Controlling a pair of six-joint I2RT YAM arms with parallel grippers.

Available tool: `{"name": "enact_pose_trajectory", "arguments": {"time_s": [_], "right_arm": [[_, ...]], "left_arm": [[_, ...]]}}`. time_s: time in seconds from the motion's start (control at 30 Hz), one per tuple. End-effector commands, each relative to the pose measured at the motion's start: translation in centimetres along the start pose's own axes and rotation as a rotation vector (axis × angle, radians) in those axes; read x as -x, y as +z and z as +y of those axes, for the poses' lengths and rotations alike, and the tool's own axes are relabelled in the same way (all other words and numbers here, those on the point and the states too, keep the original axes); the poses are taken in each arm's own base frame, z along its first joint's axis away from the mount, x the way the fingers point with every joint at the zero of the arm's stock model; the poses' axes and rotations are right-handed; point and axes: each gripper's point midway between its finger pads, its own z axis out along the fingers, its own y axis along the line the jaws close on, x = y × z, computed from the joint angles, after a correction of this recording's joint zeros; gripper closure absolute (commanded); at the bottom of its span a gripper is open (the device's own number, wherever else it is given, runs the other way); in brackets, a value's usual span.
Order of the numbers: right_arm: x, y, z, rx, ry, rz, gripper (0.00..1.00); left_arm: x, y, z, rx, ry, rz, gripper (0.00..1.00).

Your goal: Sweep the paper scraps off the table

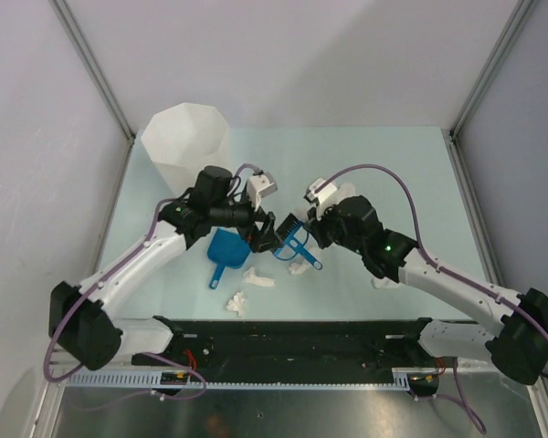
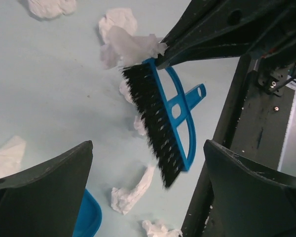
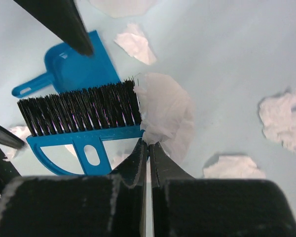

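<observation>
My right gripper [image 3: 149, 143] is shut on one end of the blue hand brush [image 3: 81, 111], with a white paper scrap [image 3: 163, 108] pinched at the same spot. The brush [image 2: 163, 118] hangs tilted over the mint-green table [image 1: 393, 164] with its black bristles facing my left gripper. My left gripper [image 2: 148, 148] is open and empty well above the table, between the blue dustpan [image 2: 86, 219] and the brush. Loose scraps lie under and around it: an elongated scrap [image 2: 130, 190], one by the rail [image 2: 160, 229], and others [image 2: 119, 19] further off. In the top view the two grippers meet at the brush [image 1: 292, 235].
The blue dustpan [image 1: 226, 251] lies flat left of the brush. A tall white faceted bin [image 1: 184, 137] stands at the back left. More scraps lie near the front rail [image 1: 236, 301] and by the right arm [image 1: 382, 281]. The black front rail [image 1: 292, 333] is close.
</observation>
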Motion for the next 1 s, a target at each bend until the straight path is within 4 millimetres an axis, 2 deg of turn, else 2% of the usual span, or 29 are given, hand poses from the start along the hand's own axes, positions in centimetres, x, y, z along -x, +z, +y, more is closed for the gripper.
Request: {"name": "enact_pose_trajectory", "arguments": {"time_s": [0.0, 0.07, 0.13, 0.17, 0.27, 0.3, 0.33, 0.43, 0.47, 0.5, 0.57, 0.6, 0.67, 0.7, 0.77, 0.8, 0.83, 0.9, 0.93, 0.97], "right_arm": [[4.8, 1.0, 1.5, 0.102, -0.069, -0.13, 1.0], [5.0, 1.2, 1.5, 0.112, -0.073, -0.131, 1.0], [4.7, 1.4, 1.4, 0.118, -0.078, -0.124, 1.0], [5.5, 1.5, 1.7, 0.131, -0.08, -0.153, 1.0], [5.5, 1.6, 1.9, 0.154, -0.064, -0.154, 1.0], [5.4, 1.6, 1.7, 0.152, -0.05, -0.152, 1.0], [5.3, 1.7, 1.7, 0.161, -0.037, -0.145, 1.0], [4.6, 1.8, -0.6, 0.121, 0.059, -0.115, 1.0], [3.5, 1.9, -1.5, 0.098, 0.103, -0.071, 1.0], [3.0, 1.7, -4.1, 0.03, 0.198, -0.057, 0.86], [1.1, 1.4, -7.1, -0.051, 0.33, 0.001, 0.63], [-0.1, 0.8, -10.9, -0.159, 0.416, 0.018, 0.5], [-2.8, -0.4, -14.3, -0.298, 0.585, 0.08, 0.44], [-4.1, -1.4, -16.9, -0.375, 0.651, 0.091, 0.4], [-5.3, -2.4, -17.9, -0.4, 0.705, 0.119, 0.36], [-4.9, -2.8, -18.0, -0.395, 0.696, 0.106, 0.34], [-4.3, -2.9, -17.8, -0.385, 0.672, 0.093, 0.31], [-2.9, -3.3, -16.9, -0.358, 0.592, 0.064, 0.19], [-1.4, -3.6, -15.4, -0.32, 0.536, 0.031, 0.11], [-0.4, -3.7, -14.5, -0.288, 0.485, 0.01, 0.03]], "left_arm": [[0.9, 1.1, -1.9, -0.128, -0.056, 0.005, 0.0], [0.1, 1.7, -2.4, -0.163, -0.083, 0.03, 0.02], [-0.3, 2.1, -2.4, -0.175, -0.101, 0.044, 0.13], [-0.6, 2.5, -2.2, -0.177, -0.112, 0.058, 0.17], [-0.9, 3.1, -2.4, -0.213, -0.143, 0.074, 0.56], [-0.9, 3.2, -2.6, -0.228, -0.157, 0.076, 0.91], [-0.8, 3.2, -2.7, -0.233, -0.167, 0.076, 1.0], [-0.6, 3.2, -2.2, -0.204, -0.176, 0.075, 1.0], [-0.7, 3.1, -1.9, -0.184, -0.182, 0.077, 1.0], [-0.7, 3.0, -1.7, -0.164, -0.183, 0.076, 1.0], [-1.1, 2.8, 0.0, -0.056, -0.178, 0.098, 1.0], [-1.1, 2.6, 0.7, -0.01, -0.167, 0.111, 1.0], [-1.2, 1.8, 2.8, 0.118, -0.114, 0.15, 1.0], [-1.2, 1.5, 3.4, 0.152, -0.099, 0.159, 1.0], [-0.9, 0.9, 3.6, 0.167, -0.071, 0.161, 1.0], [-0.8, 0.8, 3.1, 0.145, -0.065, 0.15, 1.0], [-0.4, 0.6, 2.5, 0.116, -0.071, 0.135, 1.0], [1.3, -0.2, 1.1, 0.074, -0.093, 0.078, 1.0], [2.2, -0.7, 1.0, 0.075, -0.104, 0.053, 1.0], [4.3, -1.8, 0.7, 0.081, -0.095, -0.004, 1.0]]}}
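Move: For the empty, open left hand, the head of the brush lies about 6 cm to the right and 3 cm below, level fore and aft. The dustpan is some 11 cm to its left and a paper scrap 6 cm back and 2 cm left, both 20 cm below. The right hand, gripping the brush's far end with a paper scrap, has the left gripper 12 cm left and 3 cm back; another scrap lies 3 cm back, 1 cm left, 19 cm below. The right hand holds the brush out a further 2–3 cm left while the left hand sinks about 4 cm, edges right with its fingers tipping down, and pinches the near end of the brush head between the bristle side and back. Once those fingers are shut, the right hand opens, lets go of brush and scrap, and swings quickly some 19 cm right and 8 cm forward, sinking a little and turning clockwise towards the scraps on the right, as the left hand shifts the brush a few centimetres forward and left. ##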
